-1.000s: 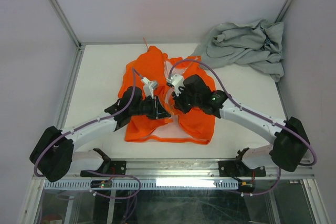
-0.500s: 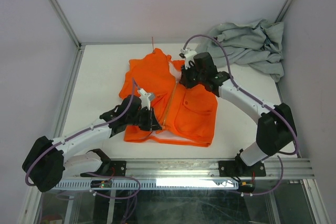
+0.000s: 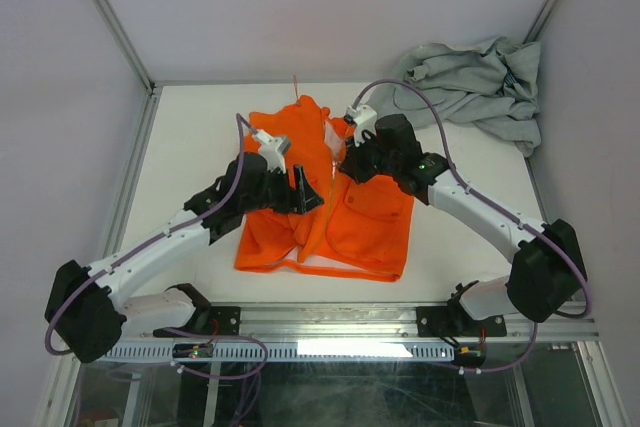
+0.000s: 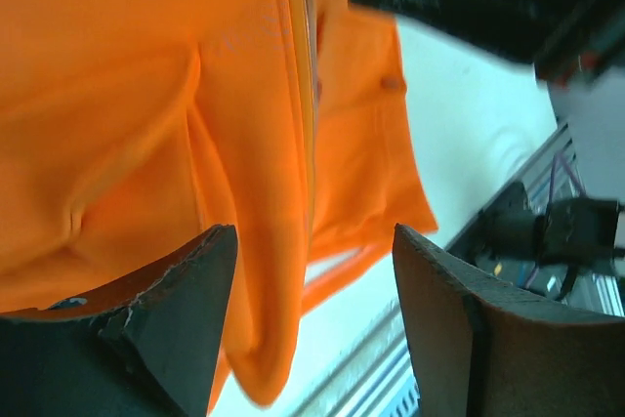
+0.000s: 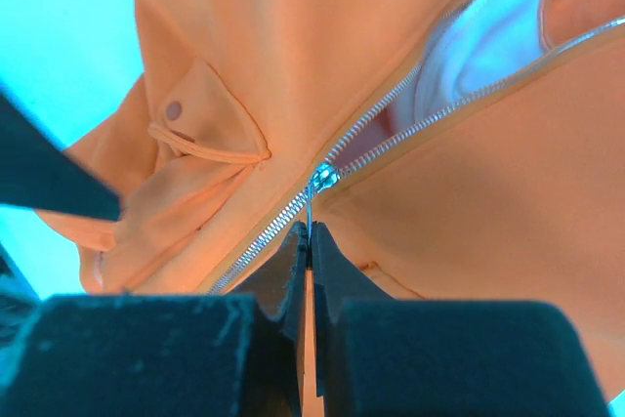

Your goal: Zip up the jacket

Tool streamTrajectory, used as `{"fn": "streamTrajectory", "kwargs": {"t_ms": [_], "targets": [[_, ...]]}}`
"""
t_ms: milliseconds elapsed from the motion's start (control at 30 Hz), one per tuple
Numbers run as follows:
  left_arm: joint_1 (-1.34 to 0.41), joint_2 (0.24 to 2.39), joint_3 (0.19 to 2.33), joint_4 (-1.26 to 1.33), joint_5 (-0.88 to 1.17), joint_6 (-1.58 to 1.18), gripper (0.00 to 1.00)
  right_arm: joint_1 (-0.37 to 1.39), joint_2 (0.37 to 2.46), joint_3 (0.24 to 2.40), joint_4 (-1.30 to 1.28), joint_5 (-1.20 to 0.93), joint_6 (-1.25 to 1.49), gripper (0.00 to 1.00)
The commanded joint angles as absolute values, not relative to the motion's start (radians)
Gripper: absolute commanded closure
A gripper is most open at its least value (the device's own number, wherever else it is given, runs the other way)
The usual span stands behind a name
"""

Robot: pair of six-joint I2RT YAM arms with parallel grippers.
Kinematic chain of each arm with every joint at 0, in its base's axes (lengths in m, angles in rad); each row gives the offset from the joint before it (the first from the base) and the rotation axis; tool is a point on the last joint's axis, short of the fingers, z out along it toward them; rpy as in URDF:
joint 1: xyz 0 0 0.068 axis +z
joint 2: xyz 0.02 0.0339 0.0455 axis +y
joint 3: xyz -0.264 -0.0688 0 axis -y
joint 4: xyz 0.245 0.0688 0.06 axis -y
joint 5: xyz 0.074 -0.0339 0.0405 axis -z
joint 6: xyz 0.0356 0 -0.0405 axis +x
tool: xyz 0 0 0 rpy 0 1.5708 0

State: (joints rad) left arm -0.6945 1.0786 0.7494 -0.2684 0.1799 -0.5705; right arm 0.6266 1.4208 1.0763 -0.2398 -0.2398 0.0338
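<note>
The orange jacket (image 3: pixel 372 219) lies flat mid-table, its zipper closed up to the chest. My right gripper (image 3: pixel 343 160) sits over the upper chest, shut on the metal zipper pull (image 5: pixel 312 204) just below the slider (image 5: pixel 322 178). Above the slider the two sides part and show pale lining (image 5: pixel 479 46). My left gripper (image 3: pixel 303 188) hovers over the jacket's left front with its jaws wide apart. In the left wrist view a loose fold of the jacket (image 4: pixel 264 271) shows between the fingers (image 4: pixel 181 314), touching neither.
A crumpled light grey garment (image 3: pixel 470 87) lies at the back right corner. A thin orange drawcord (image 3: pixel 296 87) sticks out beyond the collar. The table's metal rail (image 3: pixel 330 319) runs along the near edge by the arm bases.
My left gripper has opened, let go of the jacket near the hem and moved up over the left front. My right gripper ran the zipper up toward the collar, then drew slightly back.
</note>
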Motion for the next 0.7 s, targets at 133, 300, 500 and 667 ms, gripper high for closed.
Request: {"fn": "streamTrajectory", "kwargs": {"t_ms": [133,300,500,667], "targets": [[-0.679,1.384,0.963,-0.058,0.159,-0.519,0.34,0.651,1.322,1.089,-0.186,-0.315,0.042,1.00],[-0.679,1.504,1.035,-0.044,0.203,-0.508,0.45,0.658,1.324,1.105,-0.189,-0.323,0.036,1.00],[-0.679,1.458,0.990,-0.112,0.248,-0.477,0.96,0.629,1.341,1.132,-0.197,-0.066,0.016,1.00],[-0.681,1.340,0.914,-0.247,0.333,-0.443,1.00,0.520,1.412,1.202,-0.202,0.103,0.024,1.00]]}}
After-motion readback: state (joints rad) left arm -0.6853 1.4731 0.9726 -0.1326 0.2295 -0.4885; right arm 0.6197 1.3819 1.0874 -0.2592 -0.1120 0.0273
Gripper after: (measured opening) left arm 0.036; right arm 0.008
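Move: The closed zip just below the slider lies about 7 cm ahead of the open left gripper, 6 cm to its right and 3 cm lower; the slider is roughly 12 cm ahead and 7 cm right. The right panel's pocket flap sits some 4 cm ahead and 13 cm right. From the right gripper, shut on the pull tab, the collar end of the zip is about 14 cm ahead and 4 cm left. Bring the open left gripper about 7 cm forward and 6 cm to the right, dipping some 3 cm onto the closed zip just below the slider; shut the fingers to pinch it there, then ease back and up a centimetre. Meanwhile keep the right fingers on the pull tab, lift 2 cm, edging slightly back, then swing forward and right about 3 cm, turning a little clockwise. ##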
